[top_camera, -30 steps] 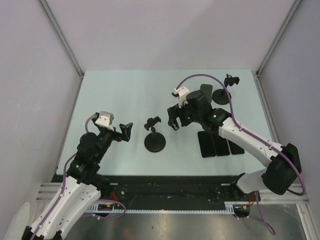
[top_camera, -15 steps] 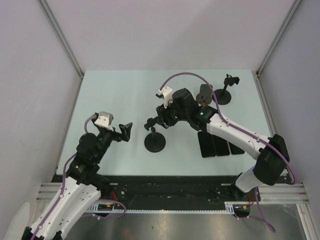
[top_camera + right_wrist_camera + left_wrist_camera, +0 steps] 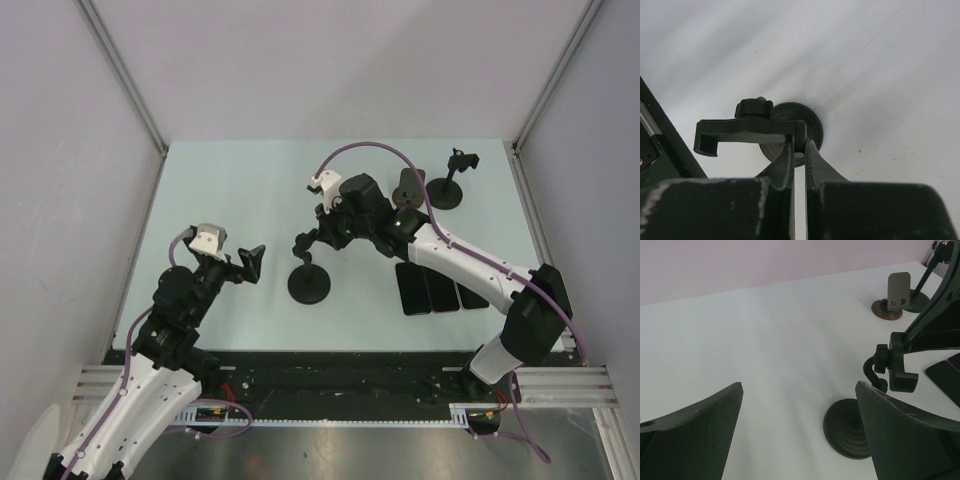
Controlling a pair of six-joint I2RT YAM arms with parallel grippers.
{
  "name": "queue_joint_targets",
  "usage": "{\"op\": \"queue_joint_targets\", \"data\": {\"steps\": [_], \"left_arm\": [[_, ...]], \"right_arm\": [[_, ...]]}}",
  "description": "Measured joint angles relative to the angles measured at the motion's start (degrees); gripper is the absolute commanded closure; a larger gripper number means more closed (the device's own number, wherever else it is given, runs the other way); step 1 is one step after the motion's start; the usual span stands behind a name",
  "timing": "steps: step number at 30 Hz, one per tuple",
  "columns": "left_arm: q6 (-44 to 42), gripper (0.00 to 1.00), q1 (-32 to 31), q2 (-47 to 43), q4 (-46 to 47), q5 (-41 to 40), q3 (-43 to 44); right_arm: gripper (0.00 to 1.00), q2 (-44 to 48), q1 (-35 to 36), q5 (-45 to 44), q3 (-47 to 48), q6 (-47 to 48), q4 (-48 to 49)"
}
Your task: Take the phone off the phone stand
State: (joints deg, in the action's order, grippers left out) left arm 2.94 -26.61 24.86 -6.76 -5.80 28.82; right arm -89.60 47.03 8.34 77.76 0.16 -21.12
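A black phone stand [image 3: 309, 283] with a round base and a clamp head [image 3: 304, 243] stands mid-table; its clamp is empty. My right gripper [image 3: 320, 236] is shut on one end arm of that clamp [image 3: 751, 131], with the base [image 3: 812, 131] below it in the right wrist view. Three dark phones [image 3: 437, 287] lie flat side by side on the table, partly under the right arm. My left gripper [image 3: 252, 262] hangs open to the left of the stand, holding nothing. In the left wrist view the stand's base [image 3: 846, 426] shows by the right finger [image 3: 905, 440].
Two more stands are at the back right: one with a flat plate [image 3: 408, 186], also in the left wrist view [image 3: 892, 301], and a black one with a clamp [image 3: 446, 186]. White walls close in the table [image 3: 230, 200] on three sides.
My right gripper moved a little left, from just right of the middle stand, to the stand and its jaws closed on the clamp's end. The left arm stayed still and open.
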Motion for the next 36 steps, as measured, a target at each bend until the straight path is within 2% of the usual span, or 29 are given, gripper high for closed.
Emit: {"op": "queue_joint_targets", "data": {"steps": [9,20,28,36], "left_arm": [[0.0,0.0,-0.1,0.0,0.0,0.0,0.0],[0.0,0.0,-0.2,0.2,0.0,-0.1,0.0],[-0.2,0.0,-0.2,0.2,0.0,-0.1,0.0],[-0.4,0.0,-0.2,0.2,0.0,-0.3,0.0]], "right_arm": [[1.0,-0.1,-2.4,-8.5,0.4,-2.4,1.0],[1.0,-7.3,-18.8,-23.8,3.2,-7.6,10.1],[1.0,-16.6,-21.7,-29.4,13.0,-7.4,11.4],[1.0,-18.8,-23.1,-30.5,15.4,-7.2,11.6]]}}
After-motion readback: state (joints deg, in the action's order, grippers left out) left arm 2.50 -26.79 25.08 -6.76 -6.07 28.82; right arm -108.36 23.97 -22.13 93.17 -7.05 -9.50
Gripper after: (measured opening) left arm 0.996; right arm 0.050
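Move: The black phone stand is already pinched by its empty clamp in my right hand. The free table spot for it lies some 24 cm ahead, 18 cm to the right and about 18 cm below. The brown-based stand is 24 cm ahead and 28 cm right, another black stand 25 ahead and 39 right, and the nearest phone lies level with me, 26 cm right. From my left hand that spot is roughly 29 cm ahead, 31 right. With my right fingers kept shut on the clamp, I carry the phone stand forward about 24 cm and right about 18, starting slowly, sweeping fast and easing off beside the brown-based stand. My height barely changes, so the base slides along the table, while my wrist turns some 50 degrees clockwise and levels a little. ##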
